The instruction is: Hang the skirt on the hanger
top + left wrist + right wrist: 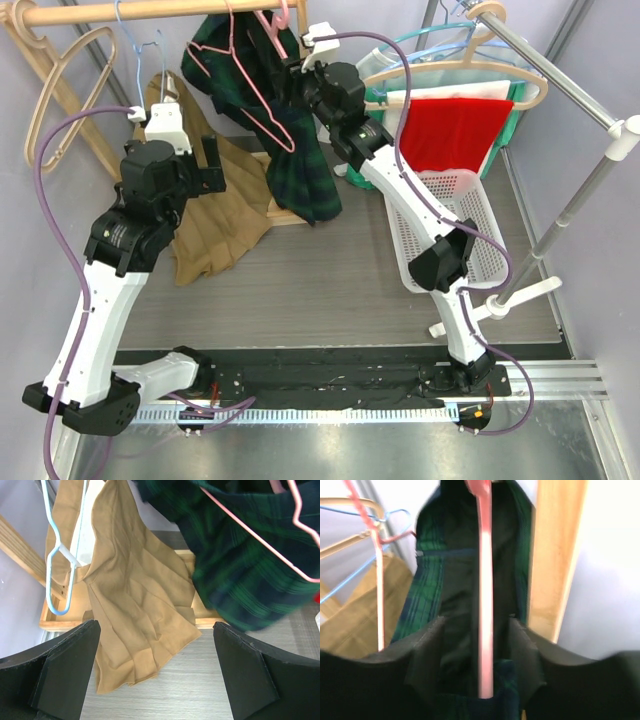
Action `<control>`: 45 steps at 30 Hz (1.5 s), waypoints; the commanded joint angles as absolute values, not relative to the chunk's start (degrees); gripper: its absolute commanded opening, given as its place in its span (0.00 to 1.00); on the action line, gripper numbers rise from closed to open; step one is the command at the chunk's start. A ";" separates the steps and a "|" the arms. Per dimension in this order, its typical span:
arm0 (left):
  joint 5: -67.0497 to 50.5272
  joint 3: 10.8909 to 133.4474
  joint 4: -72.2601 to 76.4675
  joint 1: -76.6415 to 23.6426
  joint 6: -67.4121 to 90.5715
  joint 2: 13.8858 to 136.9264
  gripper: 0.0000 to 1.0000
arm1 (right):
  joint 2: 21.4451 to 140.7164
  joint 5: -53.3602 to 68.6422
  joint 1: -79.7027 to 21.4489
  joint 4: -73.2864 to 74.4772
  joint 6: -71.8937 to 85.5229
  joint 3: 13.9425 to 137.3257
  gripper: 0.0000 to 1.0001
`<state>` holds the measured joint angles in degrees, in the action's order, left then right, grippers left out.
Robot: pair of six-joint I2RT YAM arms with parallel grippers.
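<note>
The dark green plaid skirt [290, 150] hangs draped over a pink wire hanger [262, 90] that hooks on the wooden rod [130, 12] at the top. My right gripper [292, 50] is up at the hanger's top. In the right wrist view the pink hanger's bar [485, 580] runs straight between the open jaws of my right gripper [477, 650], with a gap on each side and skirt cloth [430, 595] behind it. My left gripper [195, 160] stands wide open with nothing held, left of the skirt [240, 565], its fingers [65, 665] in front of the tan garment.
A tan garment [135, 595] hangs from a light blue hanger [57, 555] over a wooden base frame [55, 622]. A white basket [450, 210] stands at the right under a red garment [450, 130] on a wooden hanger. A metal rack pole [560, 75] crosses the right.
</note>
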<state>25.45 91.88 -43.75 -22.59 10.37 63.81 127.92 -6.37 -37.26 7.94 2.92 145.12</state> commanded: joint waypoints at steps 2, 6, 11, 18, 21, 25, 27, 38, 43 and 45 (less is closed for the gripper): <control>24.61 91.23 -43.77 -22.68 11.34 62.40 1.00 | 119.80 -6.77 -36.12 4.91 5.89 146.25 0.68; 23.73 90.35 -44.03 -22.68 11.51 61.79 1.00 | 115.41 -6.24 -36.12 7.99 6.85 144.15 0.73; 21.71 88.60 -43.77 -22.76 12.04 60.21 1.00 | 106.55 -6.33 -36.21 11.59 6.51 138.70 0.82; 22.50 82.98 -43.86 -22.68 13.97 55.64 1.00 | 92.76 -6.41 -36.12 23.36 5.36 124.94 1.00; 22.76 79.72 -44.12 -22.76 15.37 53.01 1.00 | 83.63 -10.01 -36.21 24.87 5.62 109.82 1.00; 22.41 74.64 -43.68 -22.76 18.01 50.45 1.00 | 73.23 -11.86 -36.12 23.65 8.17 93.37 1.00; 21.45 72.87 -43.33 -22.76 19.24 49.58 1.00 | 70.15 -12.39 -36.21 23.29 9.05 86.27 1.00; 17.32 61.35 -41.13 -22.76 27.15 50.89 1.00 | 61.00 -15.03 -36.12 24.08 15.20 66.20 1.00; 16.61 58.28 -39.91 -22.68 28.04 50.01 1.00 | 59.59 -14.32 -36.21 23.47 17.22 62.67 1.00; 16.96 57.14 -39.46 -22.76 28.12 48.87 1.00 | 58.63 -14.33 -36.21 23.03 17.40 61.18 1.00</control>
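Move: The dark green skirt already hangs around a pink hanger, its middle about 8 cm to the right hand's left, level with it fore and aft and some 15 cm lower; that hanger's bar runs up between the right fingers, its middle 5 cm ahead, 2 cm left and 4 cm higher. A second pink hanger is 11 cm left and 2 cm back; the wooden post is 6 cm ahead, 3 cm right. From the left hand, the skirt is about 20 cm ahead, 12 cm right and 12 cm lower. The skirt and its pink hanger are left hanging as the right fingers, already partly open around the bar, spread fully and the right hand backs off towards the robot and to the right, first rising about 12 cm, then sinking steeply past its starting height towards the white basket and tipping down some 30 degrees. The empty, open left hand sinks and draws back a little, tilting down. ##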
